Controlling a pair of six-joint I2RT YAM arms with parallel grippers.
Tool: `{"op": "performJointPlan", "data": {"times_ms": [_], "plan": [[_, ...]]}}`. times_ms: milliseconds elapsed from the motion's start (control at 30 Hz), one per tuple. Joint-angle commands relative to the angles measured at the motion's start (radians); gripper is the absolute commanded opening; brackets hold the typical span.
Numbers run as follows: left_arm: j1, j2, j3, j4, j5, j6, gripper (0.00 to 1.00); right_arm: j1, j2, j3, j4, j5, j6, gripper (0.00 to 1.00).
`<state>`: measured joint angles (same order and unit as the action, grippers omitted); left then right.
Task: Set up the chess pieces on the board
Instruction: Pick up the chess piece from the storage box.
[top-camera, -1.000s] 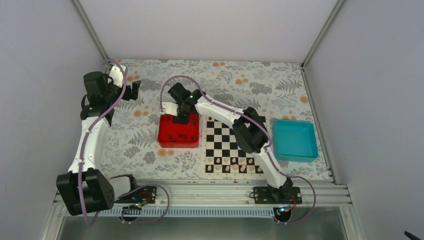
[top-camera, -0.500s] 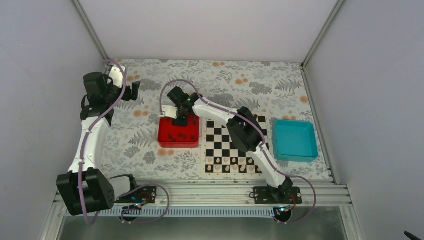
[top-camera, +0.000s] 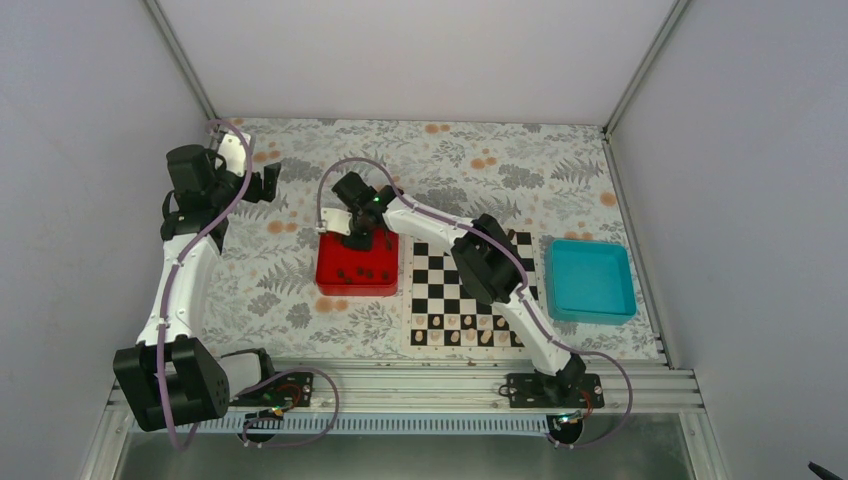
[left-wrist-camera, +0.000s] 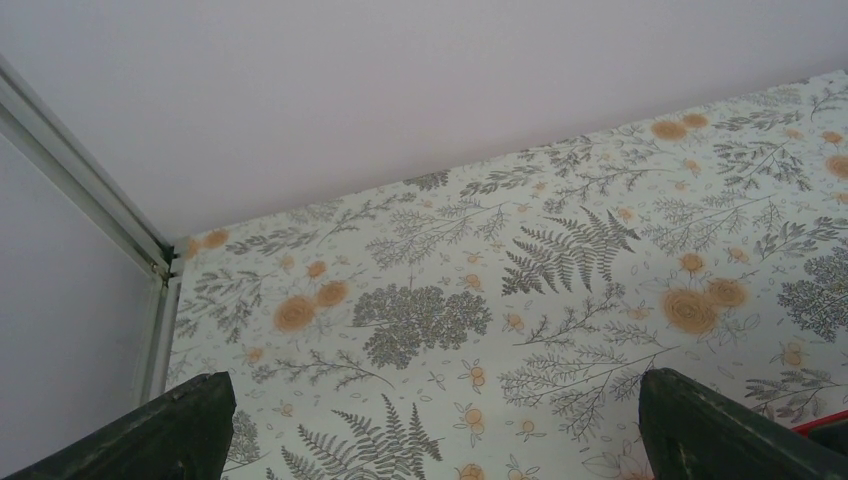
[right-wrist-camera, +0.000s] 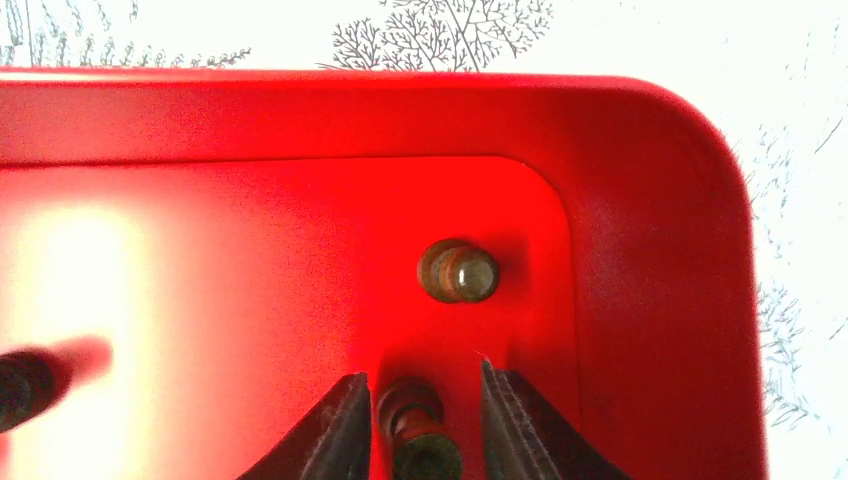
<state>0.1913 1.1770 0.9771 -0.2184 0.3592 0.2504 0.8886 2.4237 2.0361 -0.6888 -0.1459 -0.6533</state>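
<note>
In the top view my right gripper (top-camera: 360, 238) reaches down into the far left corner of the red tray (top-camera: 328, 284), where several dark chess pieces (top-camera: 364, 272) lie. The right wrist view shows the gripper (right-wrist-camera: 423, 374) open and narrow around one dark piece (right-wrist-camera: 414, 425) lying on the tray floor; the left finger is almost on it and a gap shows on the right side. A second dark piece (right-wrist-camera: 458, 271) stands just ahead of it, and a third (right-wrist-camera: 18, 386) is at the left edge. The board (top-camera: 450, 290) lies right of the tray. My left gripper (top-camera: 268, 182) hangs open at the far left.
Pale tan pieces (top-camera: 465, 337) line the board's near rows. A teal tray (top-camera: 590, 280) sits right of the board. The red tray's wall (right-wrist-camera: 660, 250) rises close to the right finger. My left gripper (left-wrist-camera: 435, 385) looks over bare floral cloth near the back wall.
My right gripper moved slightly left and down into the tray's far corner, and its jaws narrowed around a dark piece. The left arm has not moved.
</note>
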Motion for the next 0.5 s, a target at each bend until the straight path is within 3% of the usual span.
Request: {"op": "performJointPlan", "data": {"times_ms": [0, 67, 200, 467], "plan": [[0.007, -0.004, -0.006, 0.015, 0.022, 0.004, 1.00, 0.000, 0.030, 0.044, 0.016, -0.012, 0.017, 0.24], [0.007, -0.003, -0.005, 0.015, 0.023, 0.004, 1.00, 0.000, 0.027, 0.044, 0.015, -0.014, 0.018, 0.14], [0.007, -0.002, -0.004, 0.014, 0.024, 0.004, 1.00, -0.001, -0.007, 0.039, 0.003, -0.003, 0.021, 0.06], [0.008, -0.003, -0.003, 0.014, 0.024, 0.004, 1.00, -0.058, -0.262, -0.037, -0.068, -0.044, 0.033, 0.04]]}}
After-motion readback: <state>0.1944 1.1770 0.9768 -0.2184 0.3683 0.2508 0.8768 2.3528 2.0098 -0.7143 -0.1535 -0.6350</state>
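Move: The dark chess piece stands between the right hand's open fingertips, practically at the hand point and maybe 1 cm below it. At about that height, a second piece near the red box's far-left corner is some 3 cm left and 1 cm ahead; another is about 8 cm back and level sideways, and a third 8 cm back and 3 cm right. From the idle left hand the piece between those fingertips lies roughly 20 cm right, 4 cm back and 25 cm below. The right hand stays almost in place, down in the red box's far-left part, while its fingers close from somewhat over a third open to a narrow gap and pinch the chess piece between them. It pauses briefly, then keeps that grip and lifts away from the box floor, at first slowly and then faster, by about 2.5 cm with a slight drift of about 1 cm to the right, the wrist hardly turning. ##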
